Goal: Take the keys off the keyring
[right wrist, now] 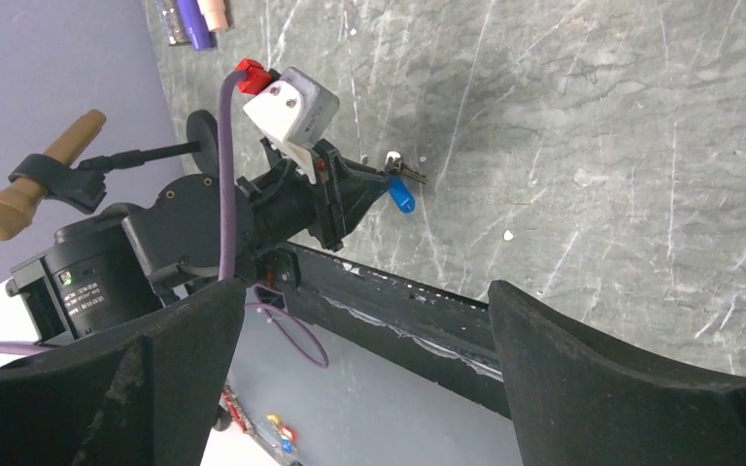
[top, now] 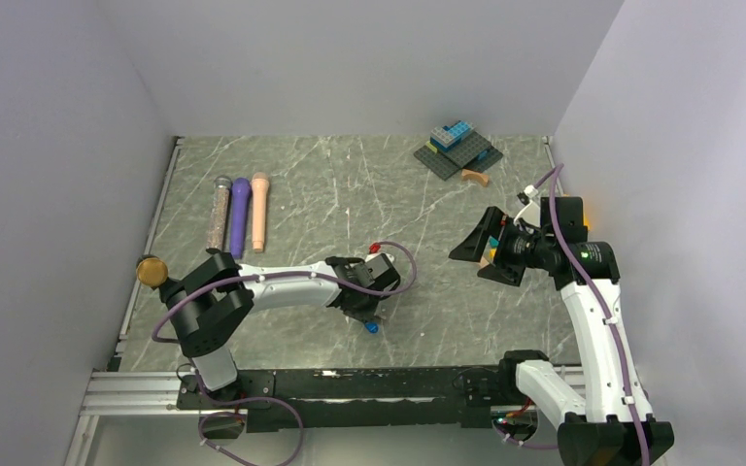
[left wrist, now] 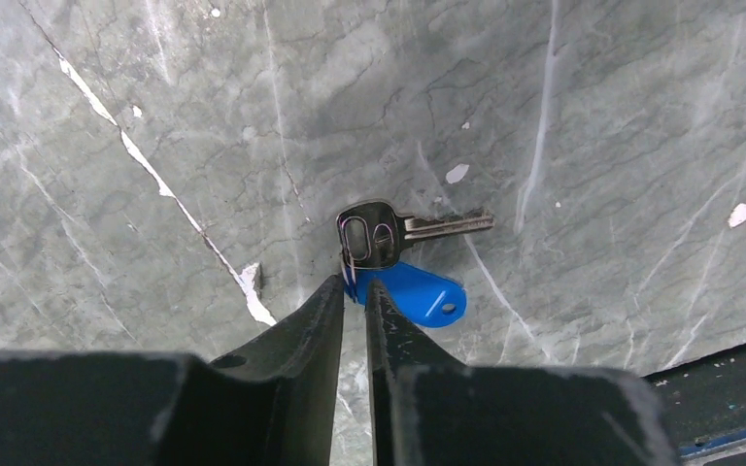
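Observation:
A metal key (left wrist: 389, 231) with a dark head lies flat on the grey marble table (left wrist: 204, 126). A blue oval tag (left wrist: 425, 294) lies just below it. The keyring (left wrist: 353, 243), a thin silvery wire ring, links the two. My left gripper (left wrist: 354, 283) has closed to a narrow gap, and the ring's lower end and the tag's edge sit between its tips. From above, the left gripper (top: 368, 313) points down near the front edge, with the blue tag (top: 373, 327) showing beneath it. My right gripper (top: 481, 248) hovers wide open to the right, holding nothing, and its view shows the blue tag (right wrist: 401, 197).
Three toy microphones (top: 239, 212) lie side by side at the left. A gold-headed microphone (top: 151, 270) is clipped at the left edge. A dark baseplate with bricks (top: 458, 150) and an orange arch (top: 476, 177) sit at the back right. The black front rail (top: 350, 383) runs close in front of the keys.

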{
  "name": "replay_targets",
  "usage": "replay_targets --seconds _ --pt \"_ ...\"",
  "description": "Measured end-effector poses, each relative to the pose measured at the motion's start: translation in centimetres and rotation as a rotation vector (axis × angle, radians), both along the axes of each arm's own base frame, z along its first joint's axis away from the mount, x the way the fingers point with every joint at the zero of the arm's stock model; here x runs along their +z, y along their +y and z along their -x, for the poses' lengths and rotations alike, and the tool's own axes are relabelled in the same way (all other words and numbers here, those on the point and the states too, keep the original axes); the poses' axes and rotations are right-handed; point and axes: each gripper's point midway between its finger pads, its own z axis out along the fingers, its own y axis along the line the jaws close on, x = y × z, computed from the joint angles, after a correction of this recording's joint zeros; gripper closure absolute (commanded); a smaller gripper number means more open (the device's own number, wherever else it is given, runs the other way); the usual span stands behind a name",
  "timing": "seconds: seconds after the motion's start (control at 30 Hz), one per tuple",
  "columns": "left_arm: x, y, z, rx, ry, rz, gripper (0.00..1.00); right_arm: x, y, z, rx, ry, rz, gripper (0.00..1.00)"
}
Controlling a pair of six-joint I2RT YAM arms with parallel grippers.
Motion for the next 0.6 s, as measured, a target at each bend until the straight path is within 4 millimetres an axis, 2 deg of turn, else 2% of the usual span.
replay_targets --seconds 0.27,0.6 --pt "0.18 -0.23 -0.18 -0.011 -0.007 0.002 1.00 0.13 -0.03 0.12 0.005 -0.003 0.004 0.00" --pt "0.70 -0.18 -0.37 -0.016 -0.016 -0.004 1.00 0.32 0.12 0.29 0.016 -0.007 -0.003 0.00"
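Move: The keyring is right at the left hand's pads, roughly 1 cm below them. Its key extends to the right, its middle about 3 cm right and level fore-and-aft; the blue tag's middle is about 2 cm back and 2 cm right, both some 1 cm below the hand. From the right hand the keyring lies about 19 cm left, 3 cm back and 22 cm down. The left fingers shut fully, pinching the keyring at their tips, then the hand rises about half a centimetre. ##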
